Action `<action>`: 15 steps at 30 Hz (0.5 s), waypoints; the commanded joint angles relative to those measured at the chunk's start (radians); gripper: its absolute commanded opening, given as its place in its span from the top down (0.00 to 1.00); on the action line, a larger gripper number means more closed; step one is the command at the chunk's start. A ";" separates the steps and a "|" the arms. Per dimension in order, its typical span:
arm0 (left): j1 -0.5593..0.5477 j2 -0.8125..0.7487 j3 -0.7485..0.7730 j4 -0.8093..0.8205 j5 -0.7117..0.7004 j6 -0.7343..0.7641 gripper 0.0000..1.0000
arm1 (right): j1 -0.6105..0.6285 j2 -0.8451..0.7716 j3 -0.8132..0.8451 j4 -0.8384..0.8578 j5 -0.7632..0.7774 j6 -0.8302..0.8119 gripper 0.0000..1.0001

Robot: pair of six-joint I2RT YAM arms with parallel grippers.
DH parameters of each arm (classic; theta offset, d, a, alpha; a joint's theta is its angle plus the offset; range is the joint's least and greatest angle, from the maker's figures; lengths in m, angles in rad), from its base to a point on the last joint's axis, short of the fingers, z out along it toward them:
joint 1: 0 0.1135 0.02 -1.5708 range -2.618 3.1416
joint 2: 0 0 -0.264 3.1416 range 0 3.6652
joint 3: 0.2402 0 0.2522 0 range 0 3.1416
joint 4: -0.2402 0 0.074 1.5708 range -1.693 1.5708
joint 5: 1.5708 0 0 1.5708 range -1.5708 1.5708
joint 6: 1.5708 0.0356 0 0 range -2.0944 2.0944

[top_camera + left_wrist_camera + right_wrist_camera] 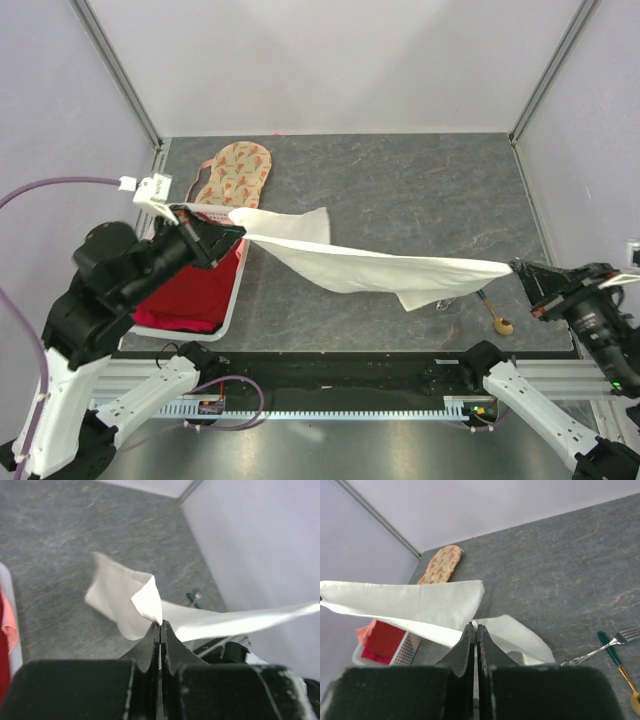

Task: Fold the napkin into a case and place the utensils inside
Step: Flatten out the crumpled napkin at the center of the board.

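The cream-white napkin (350, 262) hangs in the air above the table, stretched between my two grippers, and its middle sags. My left gripper (232, 224) is shut on the napkin's left corner (150, 600). The jaws pinch the cloth at their tips (160, 625). On the right, my right gripper (515, 268) is shut on the opposite corner of the napkin (445, 605), which it pinches at its tips (476, 627). The utensils lie on the table under the right end: a gold spoon (497, 315) with a green handle (611, 649) and a silver fork (600, 650).
A white perforated tray (232, 300) holding a red cloth (185, 290) sits at the left, under my left arm. A peach floral cloth (236, 175) lies behind it. Purple walls and metal posts enclose the grey table (420, 190).
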 commanded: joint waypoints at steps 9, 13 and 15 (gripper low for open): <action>-0.001 0.136 0.230 -0.018 -0.074 -0.053 0.98 | -0.089 0.196 0.172 -0.074 0.192 0.015 1.00; -0.001 0.337 0.368 -0.095 -0.284 -0.127 0.98 | -0.072 0.388 0.182 -0.072 0.379 0.026 1.00; 0.001 0.493 0.419 -0.117 -0.334 -0.116 0.98 | -0.072 0.453 0.157 -0.016 0.445 -0.015 1.00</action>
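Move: Both hands hold the upper corners of the napkin high in the air. From the left hand the board's centre lies about 19 cm ahead, 15 cm to the right and 39 cm below; the basket stands 8 cm ahead, 17 cm left and 35 cm lower. From the right hand the centre is some 26 cm ahead, 26 cm left and 40 cm down, with the fork 11 cm ahead and 1 cm right, and the spoon 9 cm ahead and 5 cm right, both 40 cm below. Keeping their shut-finger pinch on the napkin's two corners, both hands finish a short backward draw while still rising, then whip forward together at speed. The left goes back about 3 cm and then forward 9, ending some 5 cm higher; the right swings about 8 cm forward after its smaller draw, sinking slightly at the end as it turns roughly 15 degrees clockwise. ##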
